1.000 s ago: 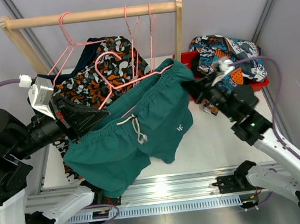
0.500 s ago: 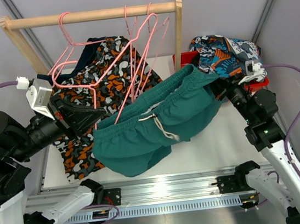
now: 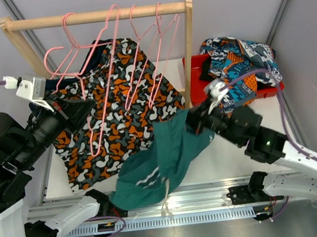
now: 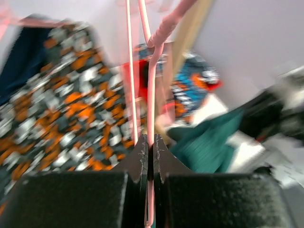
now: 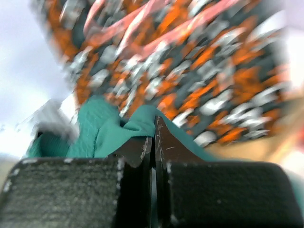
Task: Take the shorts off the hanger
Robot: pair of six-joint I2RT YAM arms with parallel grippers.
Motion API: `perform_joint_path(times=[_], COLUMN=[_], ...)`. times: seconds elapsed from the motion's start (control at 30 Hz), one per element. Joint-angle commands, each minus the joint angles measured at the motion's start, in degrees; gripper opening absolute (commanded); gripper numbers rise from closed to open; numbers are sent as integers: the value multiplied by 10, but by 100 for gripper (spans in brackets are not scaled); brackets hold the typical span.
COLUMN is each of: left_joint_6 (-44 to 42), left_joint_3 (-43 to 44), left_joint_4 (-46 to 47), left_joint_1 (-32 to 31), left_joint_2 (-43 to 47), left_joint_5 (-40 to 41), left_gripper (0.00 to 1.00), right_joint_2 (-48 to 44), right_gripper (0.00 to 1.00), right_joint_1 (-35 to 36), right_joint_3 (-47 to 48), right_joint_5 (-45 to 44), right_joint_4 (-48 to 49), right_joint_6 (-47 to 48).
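The teal green shorts (image 3: pixel 164 158) hang off my right gripper (image 3: pixel 192 118), which is shut on their waistband, and droop over the table's front edge; they also show in the right wrist view (image 5: pixel 104 130) and the left wrist view (image 4: pixel 209 145). My left gripper (image 3: pixel 81 105) is shut on a pink wire hanger (image 4: pixel 153 95) that leans up against the wooden rail (image 3: pixel 92 16). The camouflage shorts (image 3: pixel 116 106) hang on the rack, with navy fabric (image 3: pixel 93 54) behind them. The cartoon-print shorts (image 3: pixel 238 55) lie in the red bin (image 3: pixel 199 69) at the right.
Several pink hangers (image 3: pixel 139 57) dangle from the rail, swinging. The rack's wooden right post (image 3: pixel 191 44) stands between the camouflage shorts and the red bin. A metal rail (image 3: pixel 175 201) runs along the near table edge.
The teal shorts have come off the hanger; my right gripper pulled them down and toward the front centre. My left gripper swung the freed hanger up and left toward the rail.
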State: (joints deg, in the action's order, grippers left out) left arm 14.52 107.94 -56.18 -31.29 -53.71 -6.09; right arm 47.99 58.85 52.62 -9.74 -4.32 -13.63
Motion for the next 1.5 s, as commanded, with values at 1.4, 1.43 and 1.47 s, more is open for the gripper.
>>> perform_joint_path(times=[1.4,1.43,1.47], left_joint_6=[-56,-56,-56], left_joint_3=[28,38,72], left_joint_4=[78,81,85], left_joint_1=[-16,-16,-16], left_joint_2=[-195,-209,-240], left_joint_5=[165,163,159], left_gripper=[0,0,0], right_joint_2=[-136,-162,-213], right_gripper=[100,99,99], right_joint_1=[-573,-573,-572], right_joint_3=[-173,-183,-193], right_joint_5=[177,186,189], right_joint_4=[-29,-43,-59], right_joint_6=[-138,-141,-147])
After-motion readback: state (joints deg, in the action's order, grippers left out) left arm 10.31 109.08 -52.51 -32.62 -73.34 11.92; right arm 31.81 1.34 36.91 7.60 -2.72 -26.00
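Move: The right gripper holds the green shorts. The red bin is about 32 cm ahead of it, 26 cm to its right and 27 cm below, with the patterned shorts on top some 35 cm ahead and 29 cm right; the rack's right post stands roughly 18 cm ahead, 4 cm right. The left gripper holds the emptied hanger, the free stretch of rail about 28 cm ahead and 6 cm right; the camouflage shorts hang about 15 cm ahead, 8 cm right, the empty hangers' hooks 28 cm ahead, 18 cm right. Swing the right gripper, still pinching the green shorts, up about 30 cm, rightward and forward clear of the rack post, then plunge over the red bin, open wide to let go, and pull back. Bring the left gripper left and down with its hanger, turning counter-clockwise, then forward and back to the right, rising slightly, towards the rail; keep it shut. ##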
